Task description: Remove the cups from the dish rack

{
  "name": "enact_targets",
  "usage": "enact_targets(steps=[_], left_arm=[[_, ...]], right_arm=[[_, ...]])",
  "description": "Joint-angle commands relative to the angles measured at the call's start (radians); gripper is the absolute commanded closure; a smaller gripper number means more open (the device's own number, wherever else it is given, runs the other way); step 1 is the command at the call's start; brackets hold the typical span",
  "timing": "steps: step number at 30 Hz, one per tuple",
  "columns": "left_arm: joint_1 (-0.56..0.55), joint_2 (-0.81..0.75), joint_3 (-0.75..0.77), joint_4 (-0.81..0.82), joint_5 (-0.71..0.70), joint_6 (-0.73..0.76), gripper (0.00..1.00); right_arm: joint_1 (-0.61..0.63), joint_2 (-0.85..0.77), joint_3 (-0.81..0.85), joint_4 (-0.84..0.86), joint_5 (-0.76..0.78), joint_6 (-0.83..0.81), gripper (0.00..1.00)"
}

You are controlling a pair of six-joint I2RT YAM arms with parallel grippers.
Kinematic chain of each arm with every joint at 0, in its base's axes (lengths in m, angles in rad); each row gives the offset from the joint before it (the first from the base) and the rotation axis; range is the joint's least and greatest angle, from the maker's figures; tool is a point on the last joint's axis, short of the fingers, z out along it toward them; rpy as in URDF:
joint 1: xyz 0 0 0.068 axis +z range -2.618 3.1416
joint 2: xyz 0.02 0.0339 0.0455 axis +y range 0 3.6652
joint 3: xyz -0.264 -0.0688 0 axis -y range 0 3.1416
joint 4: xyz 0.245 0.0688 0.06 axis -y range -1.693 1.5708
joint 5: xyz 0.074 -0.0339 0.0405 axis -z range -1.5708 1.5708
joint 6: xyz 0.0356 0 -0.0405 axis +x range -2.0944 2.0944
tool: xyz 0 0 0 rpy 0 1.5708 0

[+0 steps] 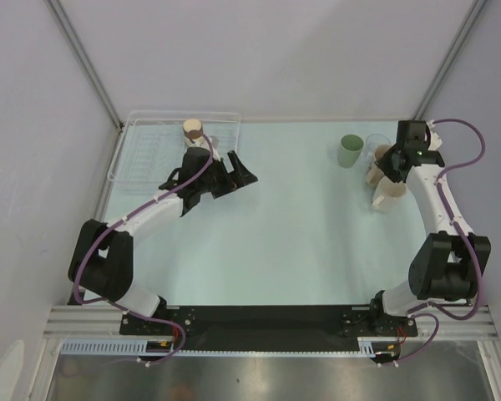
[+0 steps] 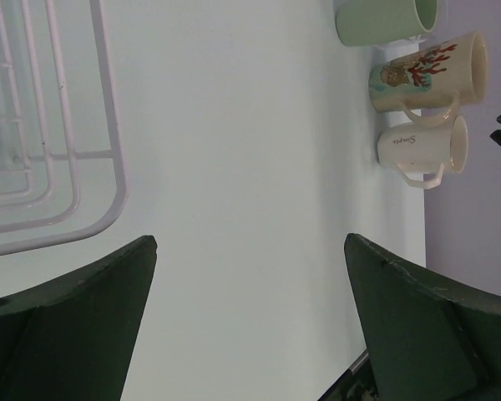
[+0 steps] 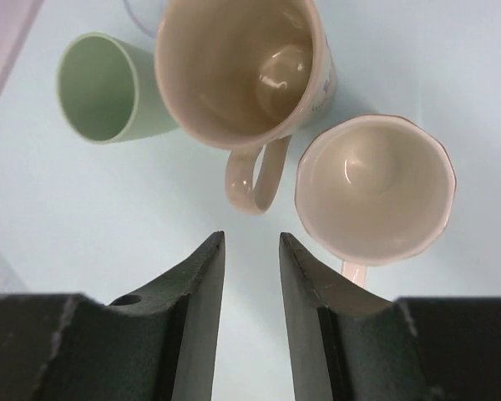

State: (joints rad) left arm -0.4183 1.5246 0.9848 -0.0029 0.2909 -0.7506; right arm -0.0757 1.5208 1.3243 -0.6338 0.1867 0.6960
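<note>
The dish rack [image 1: 150, 154] of white bars stands at the far left, and a cream-and-brown cup [image 1: 192, 129] sits in its back right part. My left gripper [image 1: 234, 175] hovers open just right of the rack [image 2: 67, 167] with nothing between its fingers [image 2: 92, 301]. On the right of the table stand a pale green cup [image 1: 349, 150], a clear glass [image 1: 374, 144], a beige mug [image 1: 382, 159] and a white cup [image 1: 388, 196]. My right gripper [image 3: 252, 238] is over them, jaws slightly apart and empty, just short of the beige mug's [image 3: 242, 67] handle, beside the white cup [image 3: 371, 188].
The pale green cup [image 3: 100, 88] and the rim of the clear glass [image 3: 142, 12] stand close behind the beige mug. Grey walls enclose the table on the left, back and right. The arm bases sit at the near edge.
</note>
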Motion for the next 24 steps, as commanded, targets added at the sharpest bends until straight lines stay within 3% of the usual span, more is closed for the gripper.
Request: enact_targets(steps=[1,7,14,18,20,24], left_arm=[[-0.010,-0.018,0.058,0.001,-0.050,0.031,0.00],[0.012,-0.038,0.245,-0.195,-0.358,0.155,0.00],[0.099,0.201,0.757,-0.504,-0.620,0.293,0.00],[0.141,0.424,1.012,-0.617,-0.690,0.326,0.00],[0.154,0.509,1.159,-0.676,-0.702,0.341,0.00],[0.173,0.644,1.263,-0.698,-0.704,0.366,0.00]], right_arm=[[0.037,-0.134,0.015,0.006,-0.027,0.007,0.63],[0.183,-0.258,-0.002,0.164,-0.177,-0.010,0.59],[0.444,-0.271,-0.008,0.227,-0.233,-0.016,0.56],[0.604,-0.269,-0.027,0.247,-0.224,-0.024,0.53],[0.654,-0.264,-0.033,0.253,-0.216,-0.027,0.46],[0.717,-0.246,-0.027,0.250,-0.228,-0.042,0.39]])
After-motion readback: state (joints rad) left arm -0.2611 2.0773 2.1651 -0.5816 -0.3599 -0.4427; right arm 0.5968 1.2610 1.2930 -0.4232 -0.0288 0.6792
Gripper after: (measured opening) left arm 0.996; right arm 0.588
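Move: The last cup, brown-banded and standing in the dish rack, is about 24 cm ahead of the left hand, 17 cm to its left and 9 cm lower; the rack's middle lies 16 ahead, 23 left. From the right hand that cup is some 20 cm ahead and 55 cm left. Below the right hand by 12 to 13 cm, the white mug stands level with it, 5 right; the tall mug 8 ahead, 3 right; the green cup 13 ahead, 5 left. Heading for the last cup, the empty left hand sweeps forward about 21 cm and 14 cm left, climbing some 15 cm before starting to sink over the rack, fingers wide open and swinging counter-clockwise to point ahead. The right hand rises from the placed mugs, then travels about 29 cm left and a little back towards the middle, turning some 50 degrees counter-clockwise, tipping its fingers up and opening further. ##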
